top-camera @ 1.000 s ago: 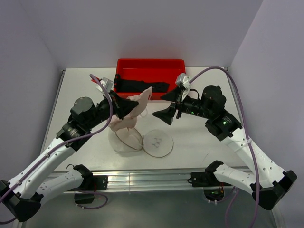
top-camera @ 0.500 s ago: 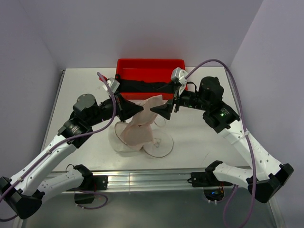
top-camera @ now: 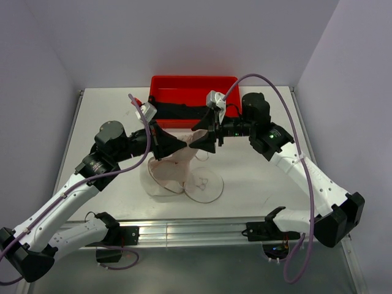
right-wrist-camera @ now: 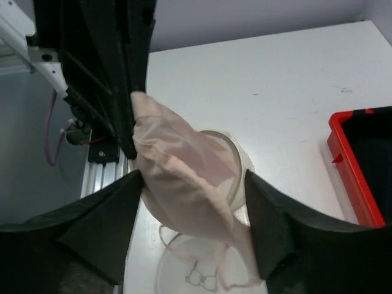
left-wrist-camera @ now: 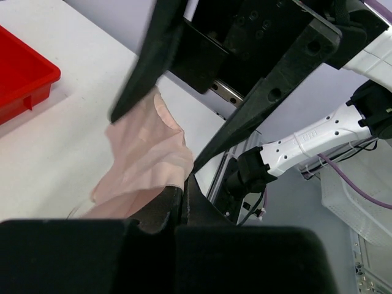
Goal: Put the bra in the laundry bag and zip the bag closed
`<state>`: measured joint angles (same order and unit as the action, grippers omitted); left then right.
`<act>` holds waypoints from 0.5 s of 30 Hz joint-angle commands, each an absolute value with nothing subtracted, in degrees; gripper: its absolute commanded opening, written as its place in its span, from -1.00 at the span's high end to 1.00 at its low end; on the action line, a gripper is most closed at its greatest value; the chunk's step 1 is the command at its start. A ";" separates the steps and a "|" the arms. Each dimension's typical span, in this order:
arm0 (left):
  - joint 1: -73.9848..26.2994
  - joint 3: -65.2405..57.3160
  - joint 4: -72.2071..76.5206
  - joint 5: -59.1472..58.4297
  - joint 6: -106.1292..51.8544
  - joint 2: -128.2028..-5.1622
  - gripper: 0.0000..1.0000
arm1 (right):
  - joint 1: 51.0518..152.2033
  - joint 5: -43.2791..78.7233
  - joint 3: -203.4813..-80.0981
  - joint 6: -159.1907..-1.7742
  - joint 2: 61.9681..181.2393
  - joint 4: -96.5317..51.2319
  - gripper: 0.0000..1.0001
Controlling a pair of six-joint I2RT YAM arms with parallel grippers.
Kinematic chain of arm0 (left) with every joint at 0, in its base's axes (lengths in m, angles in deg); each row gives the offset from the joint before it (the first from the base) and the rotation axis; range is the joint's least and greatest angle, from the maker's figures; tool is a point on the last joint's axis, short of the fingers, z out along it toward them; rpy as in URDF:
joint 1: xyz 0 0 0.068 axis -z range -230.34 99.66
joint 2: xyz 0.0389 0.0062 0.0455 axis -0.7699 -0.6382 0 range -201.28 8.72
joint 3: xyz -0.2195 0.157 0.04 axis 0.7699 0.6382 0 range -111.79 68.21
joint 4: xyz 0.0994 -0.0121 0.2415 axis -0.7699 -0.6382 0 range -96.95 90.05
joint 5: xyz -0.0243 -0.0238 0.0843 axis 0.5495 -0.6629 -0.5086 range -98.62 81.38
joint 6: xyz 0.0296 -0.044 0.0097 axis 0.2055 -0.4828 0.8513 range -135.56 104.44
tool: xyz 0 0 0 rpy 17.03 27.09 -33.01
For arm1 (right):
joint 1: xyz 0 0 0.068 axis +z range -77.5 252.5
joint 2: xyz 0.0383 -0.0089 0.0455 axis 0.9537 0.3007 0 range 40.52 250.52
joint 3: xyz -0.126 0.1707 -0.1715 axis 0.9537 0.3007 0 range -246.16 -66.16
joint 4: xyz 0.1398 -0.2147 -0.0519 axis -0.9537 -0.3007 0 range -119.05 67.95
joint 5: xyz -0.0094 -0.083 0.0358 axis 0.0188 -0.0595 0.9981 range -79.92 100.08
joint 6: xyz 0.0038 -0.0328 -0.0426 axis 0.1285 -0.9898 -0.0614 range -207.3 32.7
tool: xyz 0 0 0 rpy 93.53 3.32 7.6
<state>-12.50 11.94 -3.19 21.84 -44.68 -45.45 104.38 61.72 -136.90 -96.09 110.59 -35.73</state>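
Observation:
The pale pink bra hangs above the white mesh laundry bag, with its lower part drooping into the open mouth. My left gripper is shut on the bra's upper edge, pinched at its tips. My right gripper stands open with one finger on each side of the hanging cup, and its left finger touches the fabric. The bag's tan rim shows behind the bra. The flat round lid with the bra drawing lies open beside the bag.
A red tray holding dark cloth stands at the back of the table, just behind both grippers. A thin strap loop dangles over the lid. The table's near edge has a metal rail.
My right gripper has moved left, from beside the bra to straddling it, and its jaws have narrowed a little. My left gripper carried the bra slightly to the right.

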 commanded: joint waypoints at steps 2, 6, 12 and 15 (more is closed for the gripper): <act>-12.46 9.41 0.23 21.27 -43.77 -44.19 0.99 | 103.88 65.71 -134.45 -93.81 107.15 -31.64 -0.10; -12.55 10.02 0.23 20.03 -43.95 -43.31 1.00 | 103.70 66.07 -132.78 -91.17 106.27 -29.00 0.62; -12.55 10.02 -2.67 15.48 -42.98 -40.68 0.30 | 102.21 68.96 -134.09 -89.06 106.09 -29.79 1.00; -12.55 10.81 -5.30 12.40 -41.84 -38.05 -0.57 | 100.98 70.72 -135.49 -88.00 105.83 -29.97 1.00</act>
<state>-12.50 11.94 -4.57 16.53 -43.24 -41.73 102.59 68.21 -133.25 -89.84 107.48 -31.33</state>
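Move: The bra hangs from the left hand's shut fingers, its held upper edge right at that hand point; from the open right hand that edge lies about 2 cm back, 2 cm to the left and 1 cm below, with the cloth already between its fingers. Some 32 cm below the right hand lie the open bag body, about 11 cm to the left and 1 cm back, and the round bag lid, 4 cm back and 3 cm to the right. The red box stands about 36 cm ahead of it, level sideways. The bra's upper part is pinched by the right fingers, which shut from nearly wide open as that hand shifts back about 2 cm, level, towards the left fingertips. Once it has hold, the left fingers open wide and let go of the edge, that hand easing away about 2 cm to its left and up; the right keeps its pinch. ##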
